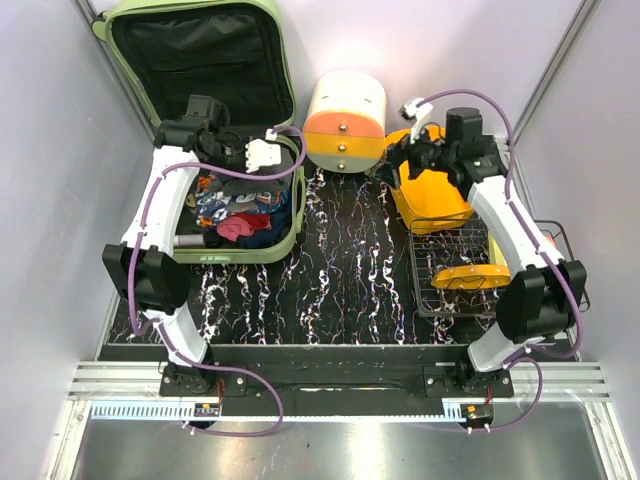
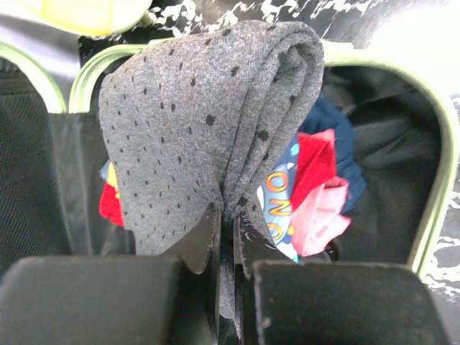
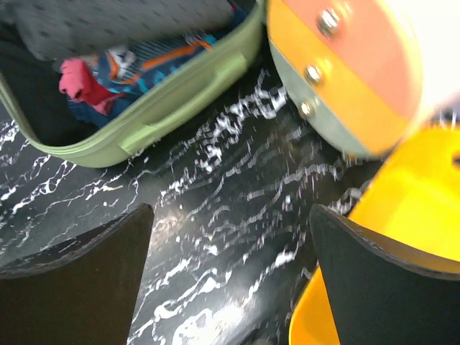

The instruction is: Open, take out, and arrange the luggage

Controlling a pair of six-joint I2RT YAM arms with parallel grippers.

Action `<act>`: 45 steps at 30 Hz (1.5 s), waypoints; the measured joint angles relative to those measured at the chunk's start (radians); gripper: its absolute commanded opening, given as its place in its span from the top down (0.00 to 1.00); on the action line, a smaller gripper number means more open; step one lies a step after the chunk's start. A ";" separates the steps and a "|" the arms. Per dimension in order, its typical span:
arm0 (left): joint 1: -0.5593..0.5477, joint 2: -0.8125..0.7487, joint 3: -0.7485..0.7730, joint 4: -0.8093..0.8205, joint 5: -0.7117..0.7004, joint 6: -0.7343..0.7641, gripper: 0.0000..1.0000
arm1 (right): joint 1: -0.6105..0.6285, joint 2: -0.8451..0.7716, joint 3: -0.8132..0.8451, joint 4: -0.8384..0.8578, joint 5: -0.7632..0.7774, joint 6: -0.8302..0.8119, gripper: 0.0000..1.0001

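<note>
The luggage (image 1: 245, 245) is a pale green hard-shell suitcase lying open at the back left, its black-lined lid (image 1: 190, 55) propped up. Red, pink and blue clothes (image 1: 240, 215) fill its base. My left gripper (image 1: 285, 160) hangs over the base near its right rim. In the left wrist view that gripper (image 2: 228, 223) is shut on a fold of grey dotted cloth (image 2: 208, 122), lifted above the pink and red clothes (image 2: 320, 215) and the green rim (image 2: 438, 187). My right gripper (image 1: 388, 168) (image 3: 230, 223) is open and empty above the table, right of the luggage (image 3: 165, 108).
A cream-and-orange cylindrical drawer box (image 1: 345, 120) (image 3: 359, 79) stands at the back centre. Beside it is an orange bin (image 1: 435, 200) (image 3: 410, 194), under my right arm. A wire rack (image 1: 440, 265) holding an orange dish (image 1: 470, 277) sits at the right. The table (image 1: 340, 290) is black marbled.
</note>
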 measured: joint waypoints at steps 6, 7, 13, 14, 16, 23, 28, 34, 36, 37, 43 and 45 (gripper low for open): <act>-0.051 -0.010 -0.001 -0.024 0.019 -0.113 1.00 | 0.178 -0.100 -0.151 0.192 -0.021 -0.185 0.00; -0.055 -0.011 -0.003 -0.024 0.026 -0.129 1.00 | 0.211 -0.108 -0.185 0.237 -0.021 -0.219 0.00; -0.066 -0.040 -0.053 -0.016 0.063 -0.190 1.00 | 0.399 -0.089 -0.357 0.510 0.043 -0.392 0.00; -0.069 -0.042 -0.061 -0.014 0.066 -0.197 1.00 | 0.427 -0.069 -0.360 0.554 0.057 -0.420 0.00; -0.077 -0.042 -0.076 -0.007 0.071 -0.214 1.00 | 0.476 -0.023 -0.355 0.631 0.080 -0.467 0.00; -0.097 -0.042 -0.097 0.006 0.074 -0.251 1.00 | 0.577 0.123 -0.276 0.751 0.146 -0.627 0.00; -0.111 -0.042 -0.098 0.016 0.074 -0.272 0.99 | 0.593 0.188 -0.225 0.783 0.198 -0.723 0.12; -0.121 -0.042 -0.099 0.023 0.074 -0.304 0.82 | 0.603 0.252 -0.174 0.782 0.270 -0.822 0.72; -0.121 -0.042 -0.099 0.033 0.071 -0.309 0.67 | 0.605 0.263 -0.163 0.771 0.297 -0.837 0.90; -0.119 -0.042 -0.100 0.038 0.069 -0.310 0.59 | 0.607 0.265 -0.161 0.767 0.306 -0.847 0.97; -0.108 -0.045 -0.150 0.056 0.076 -0.302 0.24 | 0.608 0.266 -0.161 0.762 0.349 -0.858 1.00; -0.089 -0.045 -0.171 0.056 0.078 -0.299 0.22 | 0.608 0.266 -0.161 0.763 0.350 -0.859 1.00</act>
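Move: The grey spotted garment already hangs from the shut left fingers, its middle about 8 cm below that hand; the pink cloth lies some 9 cm back and 16 cm below the same hand, straight under that line. From the open right gripper, the garment is about 27 cm left, 3 cm back and 9 cm lower. The drawer cabinet stands roughly 11 cm left and 8 cm ahead of the right gripper; the yellow basket sits about 7 cm right of it and 2 cm back. Sweep the open right gripper some 25 cm left past the near side of the drawer cabinet, sinking a little and rolling the wrist about 70 degrees until the fingers point left, nearly level, then pinch the garment beside the left fingers. Meanwhile bring the left gripper right and back with it, hold there, and open the left fingers once the right ones have shut. ##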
